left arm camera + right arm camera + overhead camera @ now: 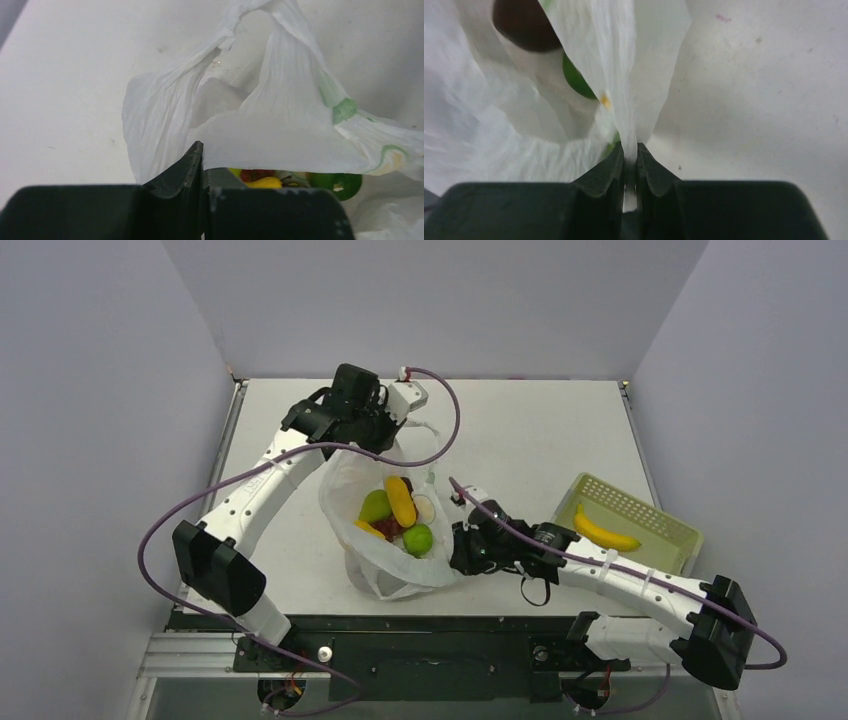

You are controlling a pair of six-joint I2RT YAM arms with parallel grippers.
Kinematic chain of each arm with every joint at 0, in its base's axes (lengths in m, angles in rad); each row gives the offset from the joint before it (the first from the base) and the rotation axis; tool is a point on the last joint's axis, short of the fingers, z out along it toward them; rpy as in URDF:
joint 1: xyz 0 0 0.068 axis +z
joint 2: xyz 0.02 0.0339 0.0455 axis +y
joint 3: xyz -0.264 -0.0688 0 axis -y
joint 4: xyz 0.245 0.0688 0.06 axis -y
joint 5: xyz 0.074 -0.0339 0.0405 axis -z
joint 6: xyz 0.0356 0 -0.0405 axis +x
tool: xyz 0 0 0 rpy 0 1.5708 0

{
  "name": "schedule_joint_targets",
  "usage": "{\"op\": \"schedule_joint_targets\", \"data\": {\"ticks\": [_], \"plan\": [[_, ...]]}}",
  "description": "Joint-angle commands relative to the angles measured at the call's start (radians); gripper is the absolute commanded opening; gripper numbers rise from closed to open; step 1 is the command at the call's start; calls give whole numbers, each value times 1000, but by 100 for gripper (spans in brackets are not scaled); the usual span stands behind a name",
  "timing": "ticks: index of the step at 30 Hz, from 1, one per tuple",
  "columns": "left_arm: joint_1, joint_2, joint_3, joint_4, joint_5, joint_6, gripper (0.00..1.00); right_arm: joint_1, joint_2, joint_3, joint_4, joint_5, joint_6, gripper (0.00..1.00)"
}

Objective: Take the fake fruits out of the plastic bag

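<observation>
The white plastic bag (372, 565) lies open mid-table. Inside it are fake fruits: a green pear (375, 505), a long yellow piece (401, 500), a green lime (417, 538) and a red grape bunch (388, 528). My left gripper (385, 437) is at the bag's far rim, and its jaws are shut on the bag's film (280, 125). My right gripper (456, 550) is at the bag's right rim, shut on a fold of the bag (624, 100). The right wrist view shows a green fruit (576, 80) and a dark round one (521, 25) through the bag's mouth.
A pale yellow-green perforated basket (655, 523) sits at the right with a yellow banana (603, 532) in it. Grey walls close in the table on the left, back and right. A purple cable loops over the table behind the bag.
</observation>
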Motion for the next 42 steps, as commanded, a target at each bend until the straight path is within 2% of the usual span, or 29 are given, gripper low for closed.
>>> {"op": "schedule_joint_targets", "data": {"ticks": [1, 2, 3, 4, 5, 7, 8, 11, 13, 15, 19, 21, 22, 24, 25, 26, 27, 33, 37, 42], "plan": [[51, 18, 44, -71, 168, -177, 0, 80, -59, -61, 13, 225, -4, 10], [52, 23, 55, -75, 172, -192, 0, 77, -74, -57, 2, 261, -5, 13], [54, 30, 65, -83, 176, -222, 5, 64, -83, -39, -1, 267, -11, 19], [55, 31, 77, -80, 176, -242, 11, 55, -95, -25, -11, 266, -13, 21], [55, 28, 83, -71, 161, -297, 23, 29, -99, 4, -21, 264, -13, 27], [55, 12, 103, -66, 147, -381, 34, -13, -101, 51, -64, 245, -16, 38], [55, 2, 110, -63, 148, -407, 36, -28, -103, 68, -96, 237, -19, 42], [56, -75, 110, -62, 139, -543, 41, -81, -141, 145, -164, 248, -40, 64], [61, -131, 109, -88, 98, -613, 43, -90, -169, 193, -206, 280, -61, 74], [75, -192, 110, -118, 82, -673, 45, -94, -178, 245, -239, 297, -77, 78], [103, -334, 85, -164, 2, -822, 48, -85, -136, 367, -257, 287, -89, 79], [105, -421, 35, -200, -68, -972, 50, -66, -85, 419, -236, 280, -92, 79], [106, -482, 15, -229, -108, -1134, 47, -41, -68, 449, -228, 282, -93, 79], [104, -585, -91, -188, -88, -1313, 44, 0, -18, 474, -183, 280, -88, 79], [103, -621, -191, -161, -65, -1380, 45, 13, 13, 486, -154, 274, -83, 79], [102, -674, -279, -136, -31, -1512, 49, 40, 43, 491, -141, 268, -72, 79], [99, -692, -307, -139, -12, -1600, 50, 65, 59, 503, -118, 251, -64, 78], [32, -750, -411, -217, -131, -1751, 54, 123, 170, 511, -20, 180, -44, 78], [28, -714, -529, -122, -132, -1833, 56, 133, 225, 507, 21, 181, -39, 78], [-2, -720, -620, -169, -195, -1939, 53, 130, 289, 504, 75, 202, -52, 75]]}}
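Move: The right hand holds the bag's near right rim. The green apple inside lies about 7 cm ahead of it, 8 cm to its left and 9 cm lower; the yellow mango is some 13 cm ahead and 11 cm left, the green pear 13 cm ahead and 16 cm left. The left hand is on the bag's far rim; the near left rim lies roughly 15 cm back from it, 8 cm to its left and 10 cm lower. Up and a little right, some 15 cm, the right hand opens wide and lets go of the rim, then swings left and sinks a little over the fruits. The left hand opens off the far rim, arcs back and somewhat left, up and down again, towards the near left rim, rolling about 100 degrees counter-clockwise, fingers still pointing down and forward-right. ##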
